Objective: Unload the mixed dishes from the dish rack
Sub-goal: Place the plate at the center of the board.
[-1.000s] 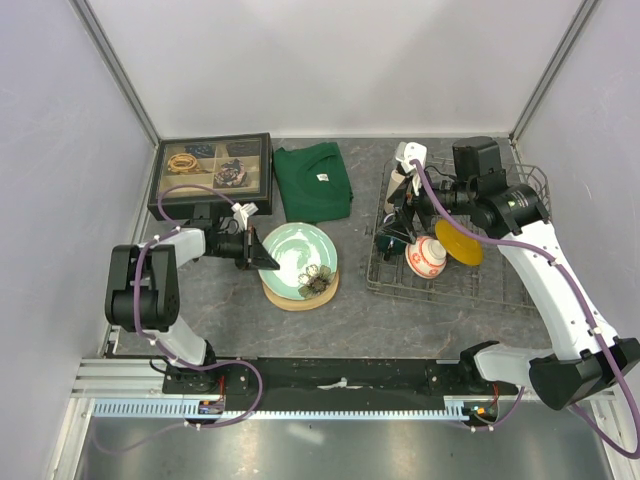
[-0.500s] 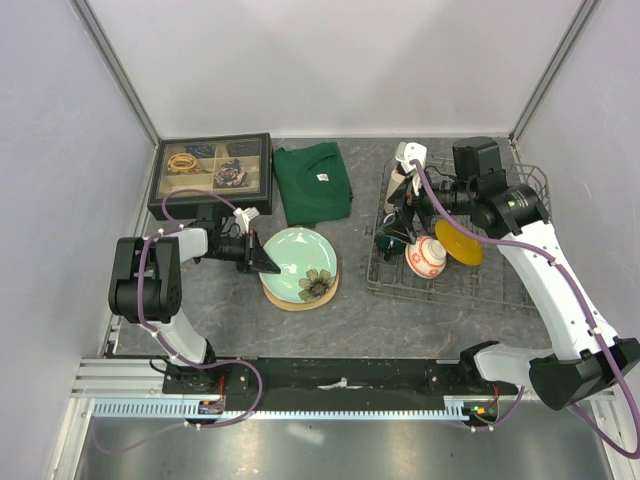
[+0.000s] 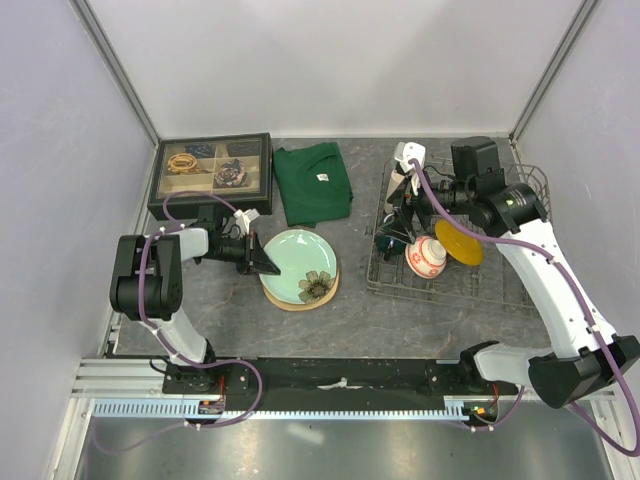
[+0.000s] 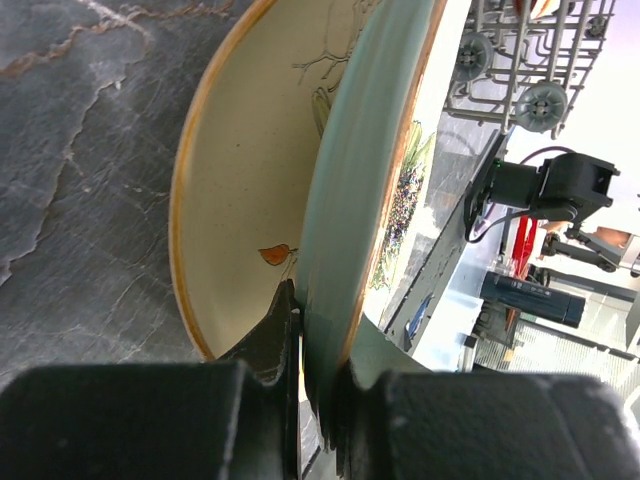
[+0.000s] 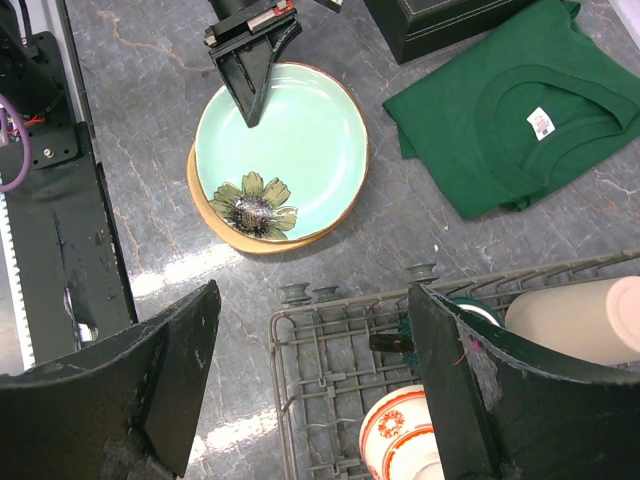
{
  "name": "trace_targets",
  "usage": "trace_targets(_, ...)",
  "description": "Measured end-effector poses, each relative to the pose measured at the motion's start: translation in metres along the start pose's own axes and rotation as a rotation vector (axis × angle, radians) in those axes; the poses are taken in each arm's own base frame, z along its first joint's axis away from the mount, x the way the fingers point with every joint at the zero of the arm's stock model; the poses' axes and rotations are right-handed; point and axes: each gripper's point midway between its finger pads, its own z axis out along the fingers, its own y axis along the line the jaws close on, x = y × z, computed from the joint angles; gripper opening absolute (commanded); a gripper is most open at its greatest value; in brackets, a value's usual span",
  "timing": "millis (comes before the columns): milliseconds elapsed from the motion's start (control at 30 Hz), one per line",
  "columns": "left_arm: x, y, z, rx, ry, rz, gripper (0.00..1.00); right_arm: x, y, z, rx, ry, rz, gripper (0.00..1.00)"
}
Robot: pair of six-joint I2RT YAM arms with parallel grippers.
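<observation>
My left gripper (image 3: 268, 262) is shut on the left rim of the pale green floral plate (image 3: 300, 262). That plate lies on the cream plate (image 3: 290, 301) on the table. In the left wrist view one finger (image 4: 268, 335) sits between the green plate (image 4: 360, 180) and the cream plate (image 4: 250, 170). My right gripper (image 5: 312, 300) hangs open over the left end of the dish rack (image 3: 470, 285), holding nothing. In the rack are the red-and-white bowl (image 3: 427, 257), the small yellow plate (image 3: 459, 242), the dark green mug (image 5: 470, 310) and the beige tumbler (image 5: 580, 320).
A folded green cloth (image 3: 313, 182) lies at the back behind the plates. A black compartmented tray (image 3: 212, 172) stands at the back left. Grey walls close in on both sides and at the back.
The pale green plate in my left gripper has sunk a little towards the cream plate. The right arm has hardly moved.
</observation>
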Motion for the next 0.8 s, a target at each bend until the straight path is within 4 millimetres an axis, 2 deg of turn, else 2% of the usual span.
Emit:
trace_targets(233,0.0002,0.0004,0.0002,-0.003,0.001,-0.012,0.23,0.001,-0.0007,0.0011,-0.001,0.003,0.003,0.84)
trace_targets(567,-0.0009,-0.0008,-0.0013,0.0,-0.005,-0.013,0.43,0.001,-0.0007,0.0011,-0.002,0.003,0.003,0.84)
trace_targets(800,-0.0075,-0.0085,-0.0077,-0.016,-0.035,0.034,0.5,0.0009,-0.0007,0.0011,-0.002,0.003,0.003,0.84)
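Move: The left fingers still pinch the left rim of the pale green plate; its middle lies about 7 cm to this hand's right, level fore and aft and roughly 1 cm lower. Beneath it the leaf-patterned plate is centred some 7 cm right, 2 cm back and 3 cm lower. The folded green cloth lies around 20 cm ahead and 10 cm right. From the idle right hand the green plate is about 20 cm left, straight across, roughly 27 cm below. Hardly travelling at first, the left hand stays at the green plate's left rim while its fingers spread from nearly shut to about half open, letting go of their pinch. Only near the end does the hand begin to rise, by about 1 cm, the wrist staying almost unturned and one finger still on each side of the rim. ##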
